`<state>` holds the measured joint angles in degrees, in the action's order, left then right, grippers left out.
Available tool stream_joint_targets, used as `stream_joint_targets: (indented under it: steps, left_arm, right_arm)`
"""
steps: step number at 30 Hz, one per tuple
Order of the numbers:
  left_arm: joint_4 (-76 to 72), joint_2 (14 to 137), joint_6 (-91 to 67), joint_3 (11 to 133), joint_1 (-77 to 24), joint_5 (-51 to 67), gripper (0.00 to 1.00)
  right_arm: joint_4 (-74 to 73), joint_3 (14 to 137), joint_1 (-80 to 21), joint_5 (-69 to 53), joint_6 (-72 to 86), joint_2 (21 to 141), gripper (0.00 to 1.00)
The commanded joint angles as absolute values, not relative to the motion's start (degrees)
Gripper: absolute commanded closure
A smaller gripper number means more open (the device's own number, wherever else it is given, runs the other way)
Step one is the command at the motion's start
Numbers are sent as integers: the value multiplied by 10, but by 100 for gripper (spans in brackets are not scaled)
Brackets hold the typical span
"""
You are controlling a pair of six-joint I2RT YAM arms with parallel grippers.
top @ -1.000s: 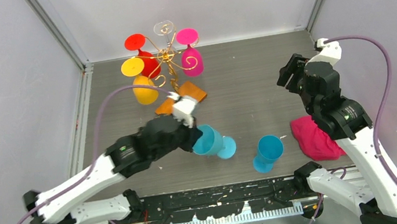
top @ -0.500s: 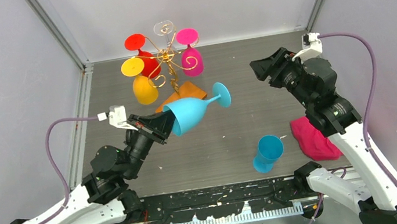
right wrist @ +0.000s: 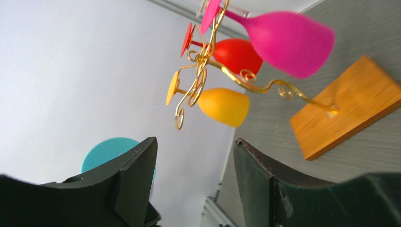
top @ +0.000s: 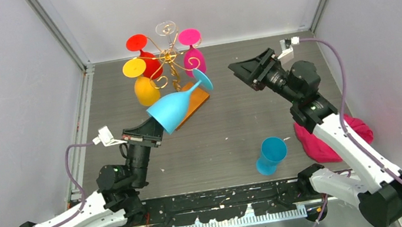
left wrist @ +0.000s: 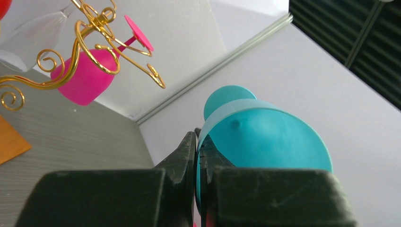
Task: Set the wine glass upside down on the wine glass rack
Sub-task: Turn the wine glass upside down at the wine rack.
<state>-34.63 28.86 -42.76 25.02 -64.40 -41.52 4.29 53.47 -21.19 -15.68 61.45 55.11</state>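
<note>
My left gripper [top: 156,127] is shut on the rim of a blue wine glass [top: 173,108] and holds it tilted in the air. The glass's foot [top: 203,80] points at the wine glass rack [top: 170,58], a gold wire stand on an orange wooden base [top: 199,95]. The left wrist view shows one finger inside the blue wine glass [left wrist: 265,137] and one outside, with the gold rack [left wrist: 94,42] up to the left. My right gripper [top: 245,71] is open and empty, to the right of the foot. In the right wrist view my right gripper [right wrist: 194,146] faces the rack [right wrist: 203,71], and the blue foot [right wrist: 106,151] shows behind its left finger.
Red [top: 147,61], yellow [top: 146,90], pink [top: 194,61] and clear [top: 165,29] glasses hang upside down on the rack. A second blue glass [top: 269,154] stands on the table at front right. A pink cloth [top: 324,140] lies beside it. Walls enclose the table on three sides.
My left arm lifted the blue glass off the table and carried it back toward the rack, foot leading. My right arm swung left toward the rack, still open.
</note>
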Motion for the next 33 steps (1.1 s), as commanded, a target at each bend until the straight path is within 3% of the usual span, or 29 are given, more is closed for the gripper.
stream_joint_targets:
  steps: [1, 8, 17, 23, 33]
  left_arm:
    - [-490, 300, -447, 226, -644, -467, 99]
    - [-567, 336, -471, 193, -644, -476, 99]
    - [-643, 381, -495, 164, -644, -484, 99]
    - [-653, 383, -490, 163, -644, -487, 99]
    - [-668, 382, -485, 163, -644, -472, 99]
  right_arm:
    - [234, 494, -210, -236, 773, 586, 35]
    - [473, 444, -213, -281, 956, 665, 36]
    - [627, 434, -268, -282, 1087, 721, 38]
    - [627, 431, -324, -272, 1083, 727, 39]
    - [596, 409, -329, -258, 1060, 698, 39]
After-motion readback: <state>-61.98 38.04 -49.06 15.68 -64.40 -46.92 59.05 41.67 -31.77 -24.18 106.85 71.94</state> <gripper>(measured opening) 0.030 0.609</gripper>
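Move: The light blue wine glass is held by its rim in the left hand. Its foot, for which the right hand reaches, lies about 11 cm left of the right fingers, 2 cm back and 6 cm above. From the left fingers the foot is some 9 cm ahead, 16 cm right and 6 cm up. From the right hand, the rack's hub stands about 9 cm ahead and 22 cm left, level in height; the hanging pink glass is 12 cm ahead, 15 cm left and 6 cm lower. Leftwards, about 8 cm in all, the right hand closes in on the light blue glass's foot, first dipping slightly forward, then drawing back and rising while its open fingers swing left and tip upward, nearly 50 degrees altogether. The left hand keeps its pinch on the rim, sinks about 2 cm, easing slightly forward, and rolls its left side down some 15 degrees. ##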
